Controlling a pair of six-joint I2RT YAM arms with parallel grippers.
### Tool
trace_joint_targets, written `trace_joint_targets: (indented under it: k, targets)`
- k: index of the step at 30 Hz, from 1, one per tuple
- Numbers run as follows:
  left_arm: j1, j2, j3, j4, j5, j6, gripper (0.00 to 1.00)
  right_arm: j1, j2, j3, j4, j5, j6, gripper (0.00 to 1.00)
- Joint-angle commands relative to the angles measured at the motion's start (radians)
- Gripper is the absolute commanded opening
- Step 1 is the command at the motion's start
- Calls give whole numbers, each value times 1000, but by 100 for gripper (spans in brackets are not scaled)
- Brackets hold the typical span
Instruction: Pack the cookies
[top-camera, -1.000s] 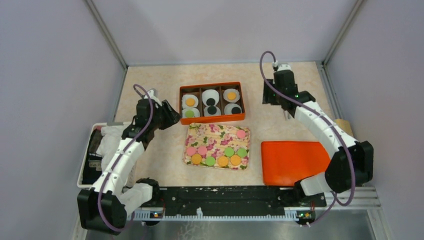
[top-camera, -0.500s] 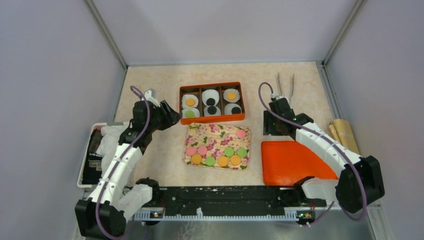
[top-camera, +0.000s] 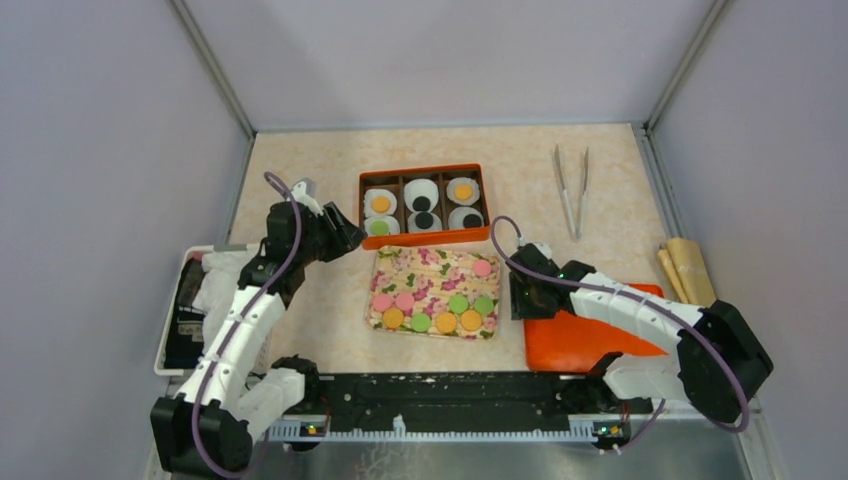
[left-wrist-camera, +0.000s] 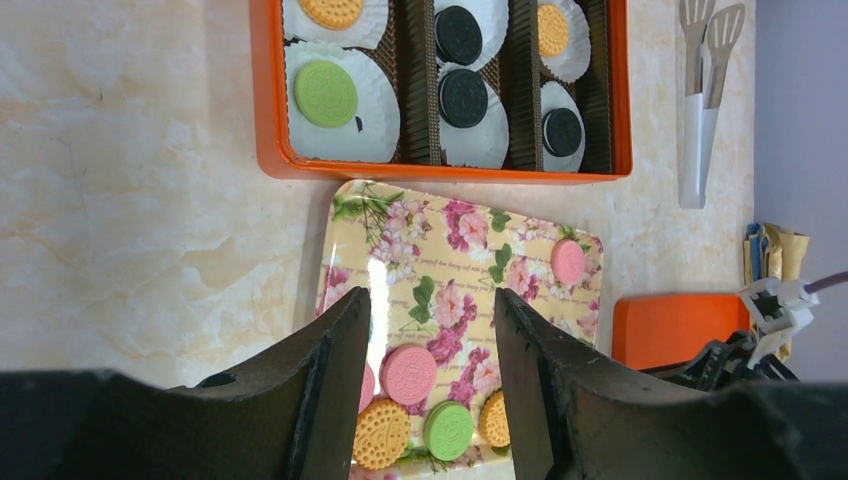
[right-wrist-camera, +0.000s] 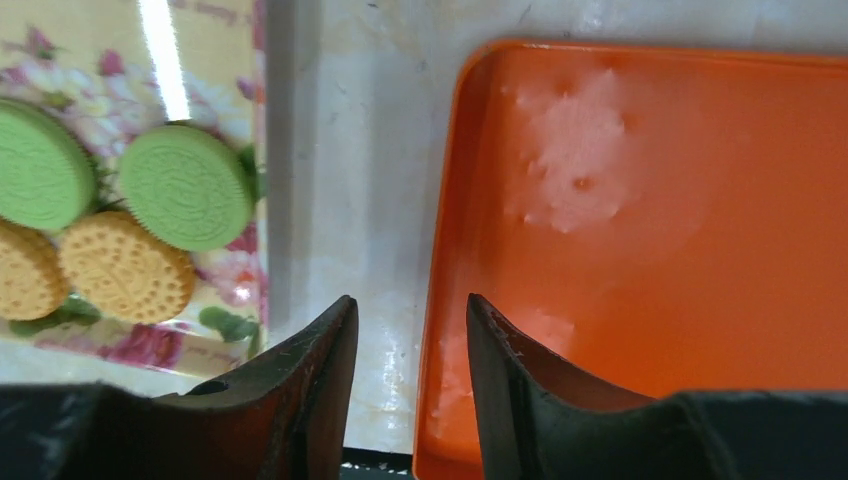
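Note:
Several cookies lie on the floral tray (top-camera: 432, 262): pink (top-camera: 482, 267), green (top-camera: 458, 303) and orange (top-camera: 446, 322). The orange compartment box (top-camera: 424, 239) holds white cups with orange, black and green cookies (left-wrist-camera: 325, 92). My left gripper (top-camera: 347, 236) is open and empty, hovering at the tray's far left corner; in the left wrist view (left-wrist-camera: 430, 300) a pink cookie (left-wrist-camera: 409, 373) shows between its fingers. My right gripper (top-camera: 521, 300) is open and empty, low over the gap between tray and orange lid (top-camera: 590, 330); its jaws (right-wrist-camera: 410, 300) straddle the lid's left edge (right-wrist-camera: 440, 300).
Metal tongs (top-camera: 571, 190) lie at the back right. A folded tan bundle lies at the right edge. A bin with white cloth (top-camera: 205, 290) stands at the left. Green (right-wrist-camera: 185, 185) and orange (right-wrist-camera: 125, 265) cookies sit left of the right gripper.
My right arm swung from the back right, by the tongs, down to the near side between tray and lid. The tongs now show lying on the table. The left arm barely moved.

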Motion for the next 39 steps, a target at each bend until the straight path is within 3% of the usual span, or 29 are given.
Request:
trace_joint_targets:
  k: [1, 11, 16, 22, 30, 39]
  targets:
    - [1, 9, 28, 27, 33, 16, 56, 15, 35, -22, 36, 72, 90, 43]
    - [1, 35, 22, 48, 91, 33, 56, 20, 113, -44, 84, 104, 95, 18]
    - [0, 25, 34, 27, 56, 50, 56, 52, 124, -29, 65, 140, 77, 0]
    - [0, 23, 34, 39, 113, 51, 56, 156, 78, 39, -45, 187, 101, 0]
    - [-14, 16, 40, 35, 190, 56, 57, 382, -21, 138, -250, 274, 280, 0]
    - [-33, 3, 26, 64, 353, 44, 62, 599, -4, 374, -452, 391, 368, 0]
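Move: Roughly under the right hand, some 3 cm down, runs the left rim of the orange lid. The lid's middle lies about 14 cm to that hand's right, level with it fore and aft. The nearest green cookie on the flowered tray is about 8 cm left and 4 cm farther out; the tray's middle is about 18 cm left and 6 cm out. From the left hand, the lid is some 46 cm right, 13 cm back and 18 cm lower. Sinking about 2.5 cm with a slight shift left, the right hand shuts its half-open fingers on the lid's left rim near mid-length and pinches it. It then lifts some 8 cm while drawing back about 6 cm and left about 5 cm, turning slightly counter-clockwise. The left hand, empty and open, drifts about 4 cm right and a little back, turning some 15 degrees clockwise. ##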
